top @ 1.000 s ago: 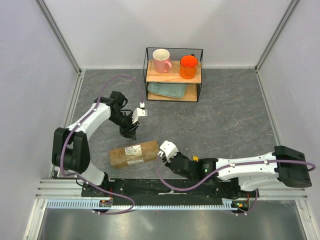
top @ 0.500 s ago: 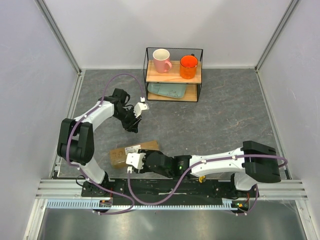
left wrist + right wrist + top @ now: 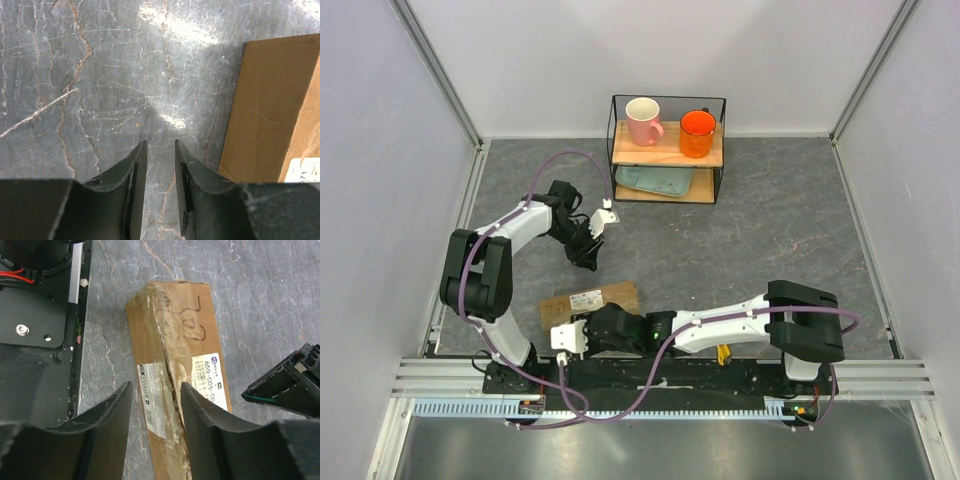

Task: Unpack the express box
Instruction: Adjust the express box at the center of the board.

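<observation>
The express box (image 3: 605,296) is a flat brown cardboard parcel with white labels, lying near the front edge. In the right wrist view the express box (image 3: 172,325) runs lengthwise away, its taped seam split. My right gripper (image 3: 156,390) stands open above it, its fingers either side of the seam and nothing held. From above, the right gripper (image 3: 578,325) covers the box's near side. My left gripper (image 3: 587,260) hovers just behind the box. In the left wrist view the left gripper (image 3: 160,145) shows a narrow empty gap over bare table, with the express box (image 3: 270,110) to its right.
A wire shelf rack (image 3: 667,150) at the back carries a pink mug (image 3: 643,120), an orange mug (image 3: 697,132) and a teal tray (image 3: 655,180). A yellow utility knife (image 3: 723,353) peeks out under the right arm. The arms' black base plate (image 3: 35,315) lies just in front of the box.
My right arm has swung left along the front edge, from the box's right end to over its left half, and its jaws have widened. The left arm's elbow has shifted; its gripper barely moved.
</observation>
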{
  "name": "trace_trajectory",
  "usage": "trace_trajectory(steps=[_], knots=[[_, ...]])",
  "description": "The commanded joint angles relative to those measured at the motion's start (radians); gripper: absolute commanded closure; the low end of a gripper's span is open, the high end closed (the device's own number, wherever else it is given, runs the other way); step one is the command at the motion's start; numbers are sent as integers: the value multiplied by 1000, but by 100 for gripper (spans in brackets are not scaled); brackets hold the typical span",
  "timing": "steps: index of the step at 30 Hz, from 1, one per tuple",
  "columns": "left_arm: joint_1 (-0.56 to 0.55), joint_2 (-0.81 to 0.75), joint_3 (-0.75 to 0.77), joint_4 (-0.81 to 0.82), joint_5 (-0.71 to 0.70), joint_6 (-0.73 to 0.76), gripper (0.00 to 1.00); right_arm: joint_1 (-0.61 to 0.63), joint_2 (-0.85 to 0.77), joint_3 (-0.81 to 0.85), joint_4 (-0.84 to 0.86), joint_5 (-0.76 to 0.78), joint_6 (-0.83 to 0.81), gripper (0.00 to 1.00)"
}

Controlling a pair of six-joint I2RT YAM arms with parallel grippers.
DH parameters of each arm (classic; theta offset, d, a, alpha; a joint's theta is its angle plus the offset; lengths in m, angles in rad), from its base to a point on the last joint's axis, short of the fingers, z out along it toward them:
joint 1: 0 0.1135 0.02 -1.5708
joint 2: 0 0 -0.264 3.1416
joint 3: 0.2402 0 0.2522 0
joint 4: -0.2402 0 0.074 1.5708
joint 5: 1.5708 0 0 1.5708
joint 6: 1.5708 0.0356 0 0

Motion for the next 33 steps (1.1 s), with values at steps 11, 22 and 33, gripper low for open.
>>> trace_trajectory(steps=[11, 22, 33], knots=[[-4, -25, -36, -55, 110, 87, 65, -76, 81, 79, 46, -75, -35, 61], [-4, -84, -40, -97, 127, 119, 65, -114, 102, 100, 22, -130, -17, 91], [-1, -213, -43, -146, 95, 133, 65, -122, 75, 102, 20, -109, 13, 100]])
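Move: The express box lies lengthwise just beyond the right fingers. Its middle is about 4 cm ahead of the right hand, 1 cm to its right and some 6 cm below, and its left end sits closer to the bases than its right end. The box cutter lies roughly 28 cm to the right hand's right, 4 cm back and 9 cm below. From the left hand, the box's middle is about 9 cm back, 1 cm to the right and 1 cm below. Forward by about 4 cm and slightly down goes the right hand, against the near long side of the box by its label, shoving it outward. Its half-open fingers then shut completely, with nothing between them, and end at the box's near upper edge. The open left hand draws back some 3 cm towards the far side, then rises about 3.5 cm. ##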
